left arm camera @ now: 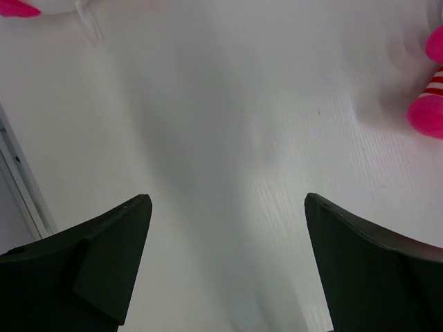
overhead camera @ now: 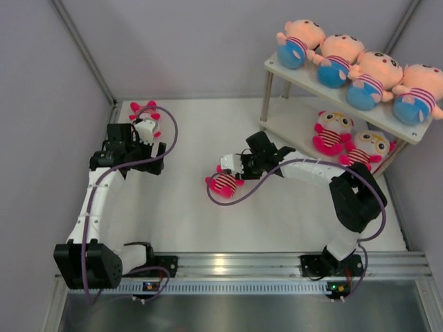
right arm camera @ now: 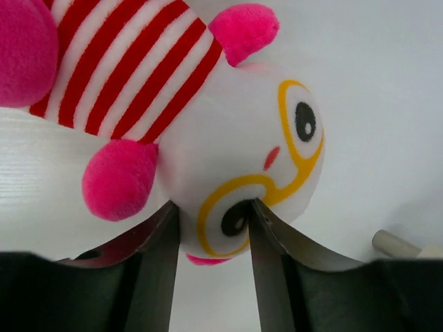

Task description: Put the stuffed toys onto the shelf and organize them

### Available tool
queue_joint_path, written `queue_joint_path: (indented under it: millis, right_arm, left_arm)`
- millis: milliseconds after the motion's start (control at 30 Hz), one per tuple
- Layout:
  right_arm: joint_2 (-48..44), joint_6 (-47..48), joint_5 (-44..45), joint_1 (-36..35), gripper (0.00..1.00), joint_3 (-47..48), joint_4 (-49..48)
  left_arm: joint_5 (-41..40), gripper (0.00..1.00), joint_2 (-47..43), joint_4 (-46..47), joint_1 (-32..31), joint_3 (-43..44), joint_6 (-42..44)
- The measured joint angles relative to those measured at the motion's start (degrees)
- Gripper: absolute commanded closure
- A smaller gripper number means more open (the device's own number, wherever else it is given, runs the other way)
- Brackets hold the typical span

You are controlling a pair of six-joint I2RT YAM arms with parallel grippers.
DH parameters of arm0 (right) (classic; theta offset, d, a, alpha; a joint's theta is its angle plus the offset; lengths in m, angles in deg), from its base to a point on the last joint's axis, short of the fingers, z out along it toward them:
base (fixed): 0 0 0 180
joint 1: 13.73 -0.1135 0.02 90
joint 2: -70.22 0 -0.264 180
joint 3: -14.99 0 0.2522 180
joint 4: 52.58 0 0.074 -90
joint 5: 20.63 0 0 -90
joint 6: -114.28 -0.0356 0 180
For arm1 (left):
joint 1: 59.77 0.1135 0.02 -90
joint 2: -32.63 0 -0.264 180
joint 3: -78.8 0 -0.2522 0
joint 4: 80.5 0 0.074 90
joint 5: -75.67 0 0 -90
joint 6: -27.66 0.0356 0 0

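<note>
My right gripper point(overhead camera: 232, 171) is partly open over a pink stuffed toy point(overhead camera: 223, 182) in mid-table. In the right wrist view its fingers point(right arm camera: 158, 266) are apart over the white head point(right arm camera: 235, 152), with the striped body pointing away. A second pink toy point(overhead camera: 147, 111) lies at the far left, just beyond my left gripper point(overhead camera: 146, 128). That gripper point(left arm camera: 228, 200) is wide open over bare table. On the shelf point(overhead camera: 274, 67), several peach toys point(overhead camera: 299, 43) line the top tier. Two pink toys point(overhead camera: 332, 133) sit on the lower tier.
White walls enclose the table on the left, back and right. The shelf stands in the far right corner, on thin metal legs point(overhead camera: 266, 97). Pink plush bits point(left arm camera: 428, 111) show at the left wrist view's edges. A metal rail point(overhead camera: 235, 264) runs along the near edge.
</note>
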Motion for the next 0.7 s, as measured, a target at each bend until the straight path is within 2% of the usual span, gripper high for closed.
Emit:
queue_joint_path:
  millis: [33,100,133,300,467,567,700]
  right_arm:
    - [-0.28,0.50,0.81,-0.09,0.54,-0.33,0.44]
    - [-0.92,-0.15,2.16,-0.66,0.31,-0.59,0.98]
    - [-1.46,-1.05,3.04,-1.14,0.30,-0.59,1.11]
    - [-7.06,-9.66,7.17,-6.47,0.29,-0.52,0.20]
    - [-10.62,-23.02,10.25,-17.09,0.29,-0.11,-4.07]
    - [-8.07,-31.12,13.03,-21.20,0.31,0.90,-6.08]
    - [-0.46,-38.77,19.56,-21.94,0.32,2.82,-6.47]
  left_arm:
    - [0.04,0.02,-0.66,-0.17,0.00,-0.59,0.02]
    - [0.04,0.02,-1.90,-0.44,0.00,-1.81,0.07]
    - [0.04,0.02,-2.40,-0.72,0.00,-2.23,0.09]
    - [0.04,0.02,-4.96,-1.66,0.00,-3.61,0.42]
    - [0.07,0.02,-6.12,-2.05,0.00,-3.72,0.44]
    - [0.07,0.02,-6.25,-2.27,0.00,-3.72,0.44]
    - [0.02,0.02,-6.54,-2.45,0.00,-3.74,0.44]
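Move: My right hand has its part-open fingers at the owl toy's white head. The toy's middle lies about 6 cm to the left, 2 cm back and 3 cm below, with its pink feet farther left and back. The shelf's near-left foot is some 22 cm ahead and 7 cm right; the nearest owl toy on the lower shelf is roughly 20 cm ahead and 30 cm right. From my left hand, the toy by the right hand is about 22 cm right and 2 cm ahead, 14 cm lower. I open my right fingers to about two-thirds so they come free of the owl toy's head, then arc up and over its body, left and back, rising some 8 cm before sinking again above the feet. I finish about 10 cm left, 9 cm back and 3 cm up, the wrist turned roughly 20 degrees clockwise and rolled left side up. My left hand, still open and empty, eases back 3 cm. ##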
